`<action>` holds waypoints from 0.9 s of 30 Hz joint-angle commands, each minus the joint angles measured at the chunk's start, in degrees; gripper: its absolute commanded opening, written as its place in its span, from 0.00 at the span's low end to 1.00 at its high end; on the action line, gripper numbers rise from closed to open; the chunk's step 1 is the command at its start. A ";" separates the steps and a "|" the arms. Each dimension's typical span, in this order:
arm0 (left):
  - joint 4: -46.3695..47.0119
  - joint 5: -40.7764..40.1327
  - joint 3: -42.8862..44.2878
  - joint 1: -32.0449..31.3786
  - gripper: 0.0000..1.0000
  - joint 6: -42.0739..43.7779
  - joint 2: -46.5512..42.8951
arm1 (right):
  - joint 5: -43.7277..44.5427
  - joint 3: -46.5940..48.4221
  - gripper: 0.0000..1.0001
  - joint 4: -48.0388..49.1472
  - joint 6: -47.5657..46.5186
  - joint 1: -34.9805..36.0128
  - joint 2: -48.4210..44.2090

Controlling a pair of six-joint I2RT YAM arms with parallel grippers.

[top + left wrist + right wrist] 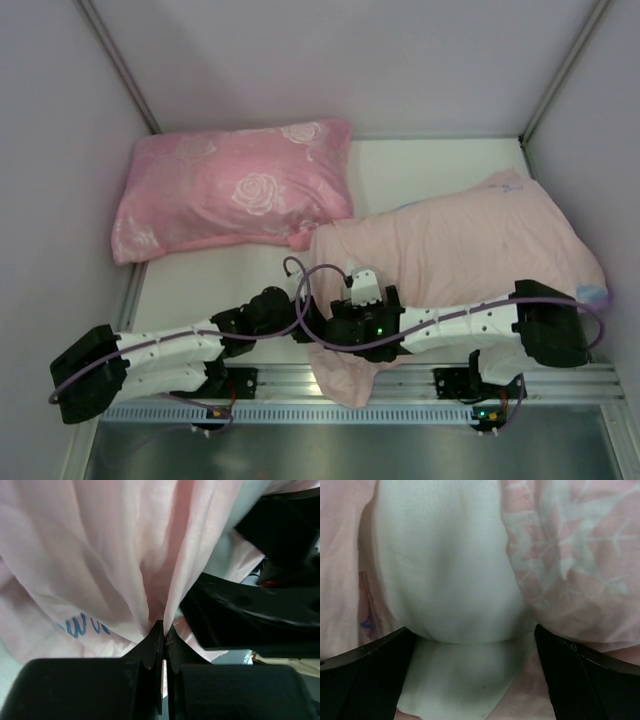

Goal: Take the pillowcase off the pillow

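Note:
The pillowcase [460, 250] lies pale-pink side out on the right of the table, bulging over the pillow, and its near-left corner droops over the front rail. My left gripper [302, 322] is shut on a gathered fold of that pink fabric [150, 565], the fingertips [159, 630] pinched together. My right gripper [340, 328] stands wide open, its fingers [365, 675] on either side of a white bulge of the pillow [445, 570] that pokes out of the case. Snowflake-printed fabric [565, 555] borders that bulge on the right.
A brighter pink rose-patterned pillow [230, 190] lies at the back left. Pale walls close in the table on three sides. A metal rail [420, 385] runs along the near edge by the arm bases. The two wrists sit close together.

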 commanded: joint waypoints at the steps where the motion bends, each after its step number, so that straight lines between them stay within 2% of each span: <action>1: -1.78 -2.32 -1.03 0.14 0.00 -0.70 -2.27 | -6.71 -6.41 0.99 10.19 -4.04 -2.56 3.46; 3: -1.87 -2.23 -1.30 0.14 0.00 -0.88 -2.81 | -7.15 -6.93 0.95 13.08 -4.99 -3.52 6.44; 4: -1.52 -1.97 -1.38 0.06 0.00 -0.88 -2.81 | -9.68 -8.24 0.90 18.15 -7.27 -4.92 7.42; 5: -1.43 -1.71 -1.30 0.14 0.00 -0.97 -2.46 | -10.40 -8.95 0.77 20.37 -8.25 -7.11 8.99; 6: -1.51 -1.44 -1.21 0.14 0.00 -0.97 -2.46 | -10.49 -10.09 0.69 21.79 -8.52 -7.56 9.62; 7: -1.52 -1.53 -1.38 0.06 0.00 -1.14 -2.54 | -10.76 -10.62 0.56 24.41 -8.78 -8.00 10.14; 8: -1.60 -1.70 -1.65 0.06 0.00 -1.23 -2.98 | -11.37 -10.71 0.23 25.05 -8.87 -9.23 11.37; 9: -1.78 -1.96 -1.82 0.06 0.00 -1.41 -3.16 | -11.29 -10.37 0.07 25.05 -8.52 -9.32 11.73; 10: -1.95 -2.40 -2.00 0.14 0.00 -1.41 -3.25 | -10.33 -10.28 0.00 24.97 -8.43 -9.33 11.56; 13: -3.62 -3.11 -1.74 0.06 0.00 -1.15 -3.07 | -6.65 -11.06 0.00 22.95 -6.85 -8.71 5.51; 16: -4.94 -3.46 -1.03 0.14 0.00 -0.09 -1.85 | -3.83 -12.64 0.00 22.59 -9.13 -8.10 -9.06; 18: -6.51 -4.33 0.01 0.14 0.00 0.09 0.69 | -4.25 -12.21 0.00 24.43 -13.33 -8.62 -25.02; 19: -8.00 -5.04 0.72 0.06 0.00 0.09 2.10 | -4.86 -11.43 0.00 24.44 -14.66 -8.97 -25.09; 20: -10.02 -6.09 1.60 0.06 0.00 0.43 3.51 | -5.31 -9.42 0.00 24.52 -17.02 -9.32 -30.92; 23: -11.09 -7.50 4.32 0.14 0.00 -0.35 9.57 | -9.51 -7.12 0.00 24.61 -18.88 -10.99 -38.95; 27: -17.84 -14.94 9.77 0.06 0.00 0.52 15.90 | -14.44 -7.28 0.00 23.65 -17.15 -13.01 -46.26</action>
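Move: The right hand, open, stands over the white pillow end bulging from the pillowcase: its pinching spot lies about 4 cm ahead, 2 cm left and 4 cm below. The pillowcase edge in the left fingers is some 9 cm left of the right hand and 4 cm back; the covered pillow body is about 12 cm ahead, 20 cm right and 4 cm lower. From the left hand the white end is roughly 8 cm ahead, 7 cm right and 4 cm down. Forward and down some 4 cm each, edging left, the right hand pushes into the white pillow end and shuts its fingers on it, then hauls it quickly up about 15 cm, easing back and right while the wrist rolls some 35 degrees, left side rising. The left hand keeps the case edge pinched, creeps forward, and late on goes right as well, towards the pillow. ##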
